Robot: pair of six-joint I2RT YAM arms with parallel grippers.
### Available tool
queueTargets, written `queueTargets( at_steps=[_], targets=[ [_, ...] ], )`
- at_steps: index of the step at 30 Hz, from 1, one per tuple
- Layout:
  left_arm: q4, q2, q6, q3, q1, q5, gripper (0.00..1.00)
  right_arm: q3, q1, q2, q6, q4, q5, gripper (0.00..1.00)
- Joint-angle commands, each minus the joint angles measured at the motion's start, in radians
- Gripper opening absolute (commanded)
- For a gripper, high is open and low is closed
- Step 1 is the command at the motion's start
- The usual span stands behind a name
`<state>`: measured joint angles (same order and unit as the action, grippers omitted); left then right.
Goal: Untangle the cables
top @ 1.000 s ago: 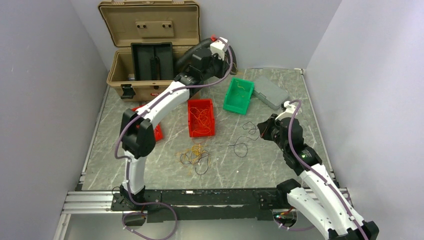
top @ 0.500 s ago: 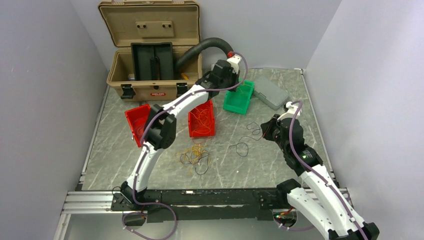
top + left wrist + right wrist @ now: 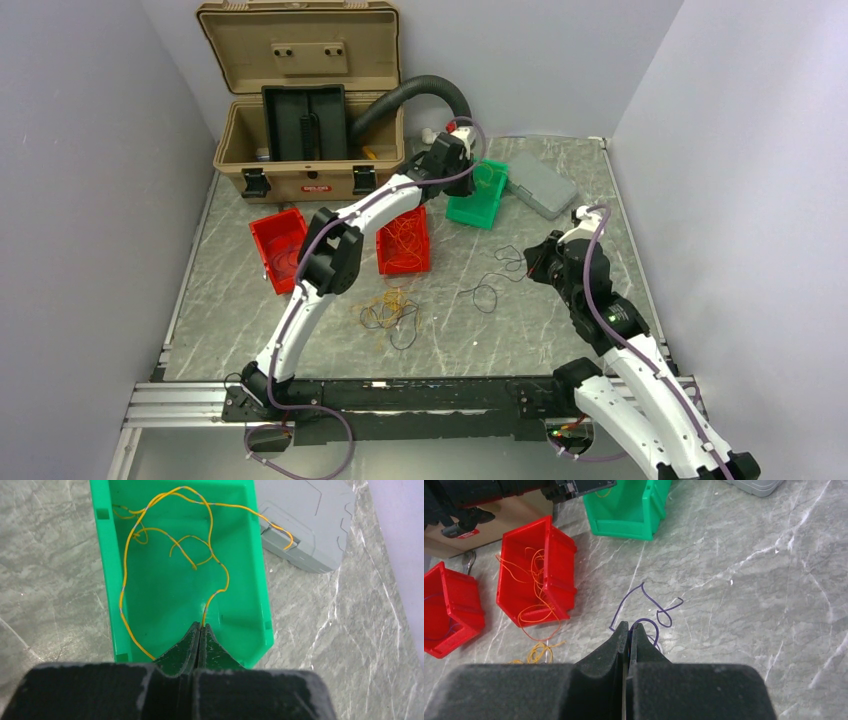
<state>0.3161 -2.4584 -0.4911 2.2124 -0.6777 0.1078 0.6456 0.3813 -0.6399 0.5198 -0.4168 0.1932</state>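
Note:
My left gripper (image 3: 201, 626) is shut on one end of a thin yellow cable (image 3: 123, 575). That cable loops inside the green bin (image 3: 107, 580), and one end trails over the rim. From above, this gripper (image 3: 470, 172) hangs over the green bin (image 3: 490, 212). My right gripper (image 3: 629, 626) is shut on a dark purple cable (image 3: 659, 607) that curls on the table ahead of its tips. In the top view it (image 3: 535, 262) sits right of the purple strands (image 3: 482, 295). A tangle of yellow and dark cables (image 3: 392, 310) lies at the table's middle.
A red bin (image 3: 402, 238) holds orange wires, and a second red bin (image 3: 277, 245) stands to its left. An open tan case (image 3: 300, 100) with a black ribbed hose (image 3: 410, 92) is at the back. A grey box (image 3: 541, 185) lies right of the green bin.
My left arm has come down over the green bin, uncovering the left red bin. The right arm has barely moved.

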Motion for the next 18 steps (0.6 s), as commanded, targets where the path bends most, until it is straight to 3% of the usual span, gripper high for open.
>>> queueTargets(
  at_steps=[1,8,18],
  targets=[
    [-0.007,-0.018,-0.065,0.014,0.003,0.010,0.00,0.035,0.002,0.023,0.013,-0.008,0.021,0.00],
    [-0.002,-0.087,-0.115,0.042,0.005,0.093,0.00,0.027,0.002,0.046,0.021,-0.023,0.028,0.00],
    [0.035,-0.041,-0.042,0.028,-0.002,0.054,0.00,0.029,0.002,0.050,0.020,-0.029,0.026,0.00]
  ],
)
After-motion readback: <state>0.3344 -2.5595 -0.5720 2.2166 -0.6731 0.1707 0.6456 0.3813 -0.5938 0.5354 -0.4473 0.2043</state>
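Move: The green bin that the left hand is lowering the yellow cable into has its middle about 4 cm ahead, 2 cm to the right and 9 cm below that hand. The grey case stands some 14 cm to the right of the bin and 2 cm farther out; the middle red bin is about 16 cm to the left of the green one and 10 cm nearer. From the right hand the green bin lies roughly 26 cm ahead, 11 cm left and 17 cm down. Still pinching the yellow cable in shut fingers, the left hand sinks about 6 cm down into the near part of the green bin, easing back barely a centimetre on the way. The fingers tip some 10 degrees more steeply downward, the grip stays closed, and the descent stops at the end. ##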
